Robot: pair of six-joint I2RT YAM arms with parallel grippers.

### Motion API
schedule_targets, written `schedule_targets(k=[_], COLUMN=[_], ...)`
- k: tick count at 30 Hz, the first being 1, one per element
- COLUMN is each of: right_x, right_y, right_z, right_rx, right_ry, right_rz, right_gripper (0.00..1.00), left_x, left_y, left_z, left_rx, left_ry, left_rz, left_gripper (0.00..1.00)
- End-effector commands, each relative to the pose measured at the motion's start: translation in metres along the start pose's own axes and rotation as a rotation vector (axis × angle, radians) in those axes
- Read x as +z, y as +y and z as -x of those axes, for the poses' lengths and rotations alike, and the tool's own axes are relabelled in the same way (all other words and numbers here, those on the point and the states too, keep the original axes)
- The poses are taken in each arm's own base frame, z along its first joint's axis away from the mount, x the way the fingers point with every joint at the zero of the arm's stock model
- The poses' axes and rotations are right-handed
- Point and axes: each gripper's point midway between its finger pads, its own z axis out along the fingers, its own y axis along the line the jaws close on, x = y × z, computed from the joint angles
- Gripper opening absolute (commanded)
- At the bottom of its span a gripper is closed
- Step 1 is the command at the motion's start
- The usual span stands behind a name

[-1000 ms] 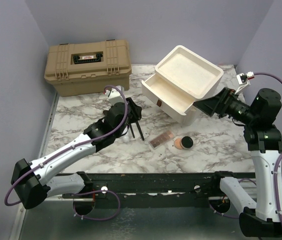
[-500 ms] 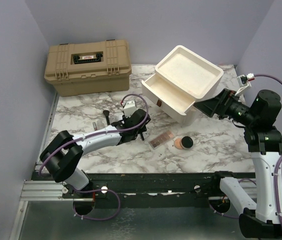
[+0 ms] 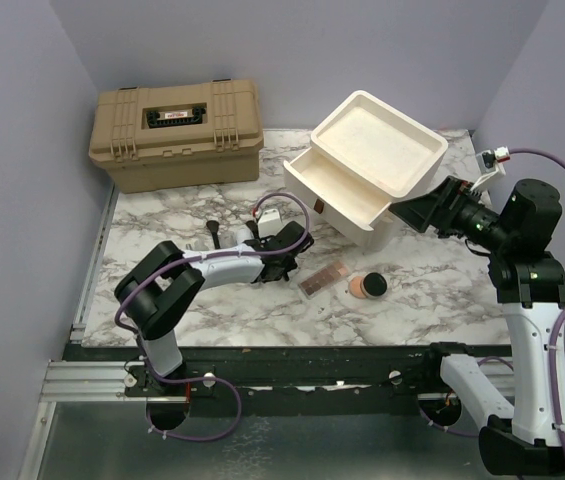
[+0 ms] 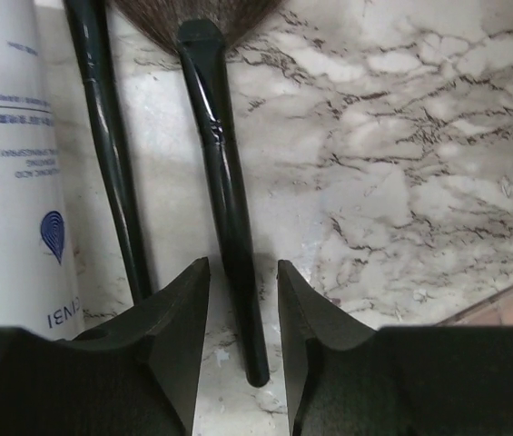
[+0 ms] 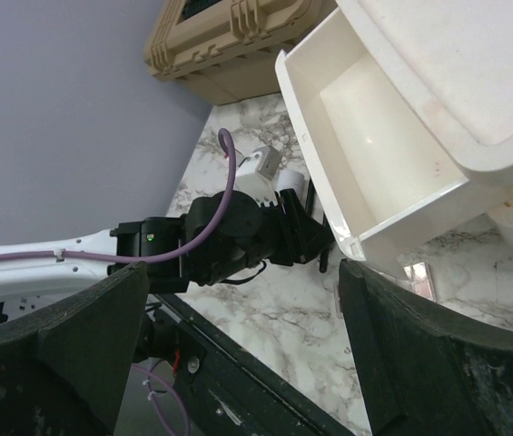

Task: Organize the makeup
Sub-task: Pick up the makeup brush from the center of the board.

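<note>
In the left wrist view a black-handled brush (image 4: pixel 222 173) lies on the marble with the end of its handle between my left gripper's (image 4: pixel 242 268) jaws. The jaws are open, with a gap on each side of the handle. A thinner black brush (image 4: pixel 111 163) and a whitish bottle (image 4: pixel 11 163) lie just left of it. The pink palette (image 3: pixel 324 279) and the round black compact (image 3: pixel 367 286) rest right of the left gripper (image 3: pixel 282 247). My right gripper (image 3: pixel 417 212) hovers open and empty beside the cream drawer unit (image 3: pixel 372 160).
The tan toolbox (image 3: pixel 177 130) stands at the back left. The drawer unit's lower drawer (image 5: pixel 374 136) is pulled open and looks empty. A small dark item (image 3: pixel 214 231) lies left of my left wrist. Purple walls close in both sides.
My left arm has folded in and its gripper has dropped to the right onto the brushes, jaws opened around one handle. The right arm has not moved.
</note>
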Motion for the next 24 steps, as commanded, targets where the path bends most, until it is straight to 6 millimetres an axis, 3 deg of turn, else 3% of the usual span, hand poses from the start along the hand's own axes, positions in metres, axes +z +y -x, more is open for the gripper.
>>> schedule_targets(k=[1, 5, 7, 12, 16, 24], right_x=[-0.002, -0.001, -0.001, -0.002, -0.002, -0.001], right_y=[-0.008, -0.011, -0.013, -0.014, -0.016, -0.009], right_z=[-0.001, -0.003, -0.003, -0.003, -0.004, -0.005], right_rx=[-0.007, 0.001, 0.006, 0.010, 0.017, 0.017], right_ry=[0.000, 0.000, -0.002, -0.004, 0.000, 0.008], right_rz=[-0.051, -0.063, -0.069, -0.081, -0.090, -0.049], right_gripper=[0.92, 0.92, 0.92, 0.93, 0.93, 0.94], left_x=[0.007, 0.010, 0.012, 0.013, 0.010, -0.029], left_y=[0.007, 0.017, 0.022, 0.029, 0.033, 0.024], left_z=[-0.010, -0.015, -0.018, -0.021, -0.016, 0.034], left_rx=[0.013, 0.053, 0.073, 0.108, 0.122, 0.068], left_ry=[0.036, 0.049, 0.057, 0.066, 0.046, -0.109], left_rz=[0.036, 0.083, 0.102, 0.134, 0.144, 0.083], left_gripper=[0.34, 0.28, 0.19, 0.14, 0.00, 0.00])
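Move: The dark makeup brush lies right at the left fingertips: its handle's near part is already between the open fingers, and its middle is about 4 cm ahead, 2 cm to the left and 1 cm below. A second dark brush runs alongside, about 2 cm left of it; the white bottle is 3 cm ahead and some 8 cm left of the hand, the palette 2 cm back and 9 cm right. From the right hand the brush lies roughly 10 cm ahead, 25 cm left and 34 cm below. The left hand stays low over the dark brush, settling only about half a centimetre farther down while its fingers close from their part-open gap and pinch the handle between both pads, near its free end. Keeping that grip, the hand then shifts roughly 1.5 cm left, towards the second brush and the white bottle, easing slightly back and barely up as it rolls some 5 degrees, left side rising. ##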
